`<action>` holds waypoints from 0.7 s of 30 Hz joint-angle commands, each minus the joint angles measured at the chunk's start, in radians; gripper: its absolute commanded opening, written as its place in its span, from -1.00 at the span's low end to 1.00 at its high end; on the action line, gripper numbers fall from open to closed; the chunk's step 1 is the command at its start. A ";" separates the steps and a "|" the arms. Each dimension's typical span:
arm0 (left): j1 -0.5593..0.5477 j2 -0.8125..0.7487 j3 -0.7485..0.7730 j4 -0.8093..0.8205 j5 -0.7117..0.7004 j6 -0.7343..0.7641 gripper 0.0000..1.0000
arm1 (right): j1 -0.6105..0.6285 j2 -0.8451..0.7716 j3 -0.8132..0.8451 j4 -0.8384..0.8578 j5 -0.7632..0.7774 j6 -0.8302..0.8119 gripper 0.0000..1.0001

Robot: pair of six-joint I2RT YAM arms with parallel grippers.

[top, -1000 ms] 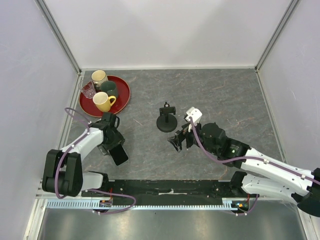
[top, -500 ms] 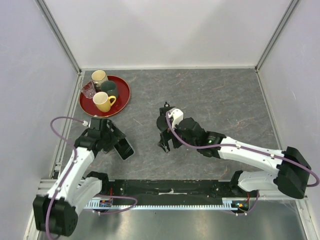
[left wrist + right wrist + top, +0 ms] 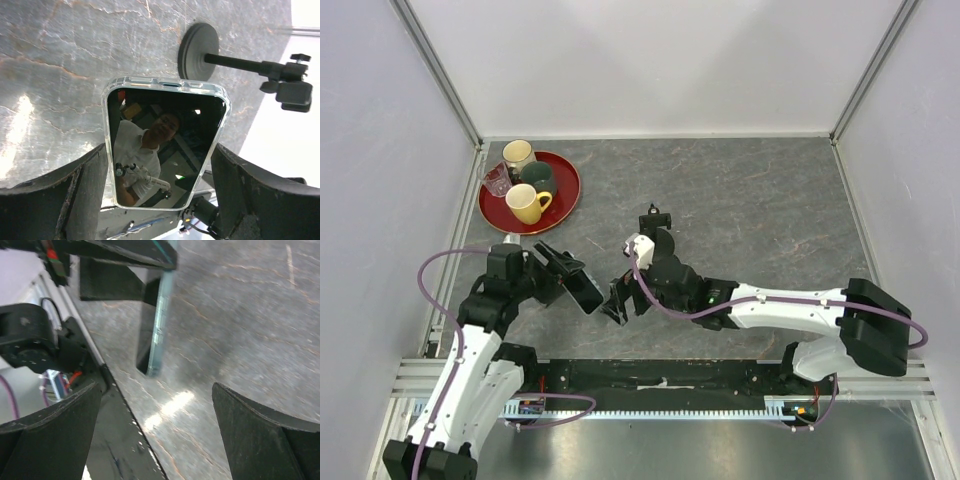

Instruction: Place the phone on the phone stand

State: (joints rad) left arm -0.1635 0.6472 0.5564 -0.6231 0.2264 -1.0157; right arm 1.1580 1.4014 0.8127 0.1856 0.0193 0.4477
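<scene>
My left gripper (image 3: 572, 285) is shut on the phone (image 3: 165, 142), a black phone in a clear case, and holds it above the table. The phone also shows in the top view (image 3: 582, 289) and edge-on in the right wrist view (image 3: 159, 325). The phone stand (image 3: 245, 65) lies beyond the phone's top edge in the left wrist view, with its disc base and clamp in sight. In the top view its clamp (image 3: 654, 217) and part of its base show behind my right arm. My right gripper (image 3: 616, 304) is open and empty, close to the right of the phone, its fingers (image 3: 50, 435) wide apart.
A red tray (image 3: 568, 195) at the back left holds a yellow mug (image 3: 526, 203), a cream mug (image 3: 517, 155), a dark green mug (image 3: 540, 180) and a small glass (image 3: 498, 181). Walls close in the table on three sides.
My left gripper has lifted and carried the phone to the right. My right gripper has moved left, away from the stand, to right beside the phone.
</scene>
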 commanded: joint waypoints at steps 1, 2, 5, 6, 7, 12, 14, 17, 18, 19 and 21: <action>0.001 -0.076 -0.007 0.082 0.108 -0.125 -0.95 | 0.049 0.034 -0.021 0.270 0.062 0.081 0.96; 0.001 -0.083 -0.009 0.082 0.116 -0.138 -0.95 | 0.057 0.047 -0.021 0.282 0.089 0.083 0.96; 0.002 -0.096 -0.015 0.083 0.154 -0.178 -0.95 | 0.078 0.071 -0.011 0.324 0.165 0.085 0.87; 0.002 -0.101 -0.021 0.085 0.163 -0.197 -0.95 | 0.081 0.080 0.002 0.325 0.182 0.086 0.83; 0.002 -0.112 -0.024 0.086 0.180 -0.208 -0.95 | 0.083 0.088 0.011 0.322 0.218 0.088 0.71; 0.001 -0.153 -0.047 0.095 0.217 -0.267 -0.95 | 0.083 0.130 0.036 0.321 0.268 0.100 0.15; 0.001 -0.175 -0.058 0.097 0.234 -0.291 -0.95 | 0.083 0.139 0.040 0.333 0.268 0.106 0.06; 0.001 -0.198 -0.079 0.111 0.249 -0.319 -0.95 | 0.083 0.154 0.052 0.334 0.243 0.106 -0.10; 0.001 -0.204 -0.085 0.120 0.257 -0.325 -0.95 | 0.083 0.159 0.055 0.333 0.235 0.108 -0.19; 0.001 -0.202 -0.092 0.132 0.264 -0.331 -0.95 | 0.083 0.163 0.057 0.333 0.229 0.108 -0.23; 0.001 -0.204 -0.115 0.152 0.287 -0.346 -0.95 | 0.083 0.166 0.059 0.336 0.206 0.108 -0.42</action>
State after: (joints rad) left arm -0.1635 0.4603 0.4622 -0.5797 0.4088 -1.2713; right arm 1.2396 1.5536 0.8291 0.4652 0.2409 0.5488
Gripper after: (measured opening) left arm 0.820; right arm 0.377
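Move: The phone, already pinched by its long edges in the left hand, has its middle about 3 cm right, 2 cm back and 3 cm below that hand. From the right hand, open, this middle lies roughly 9 cm left, 4 cm ahead and 2 cm lower. The phone stand is some 17 cm ahead, 9 cm right and 9 cm below the right hand; from the left, 11 cm ahead, 21 cm right, 7 cm lower. Leftward about 4 cm, first edging back and up, then swinging a little forward, the right hand comes in on the phone's free lower end and closes its fingers from nearly wide open to under half, one on each face. The left hand keeps its grip and brings the phone some 4.5 cm right, back and up to meet them, rolling about 20 degrees so its right side rises. ##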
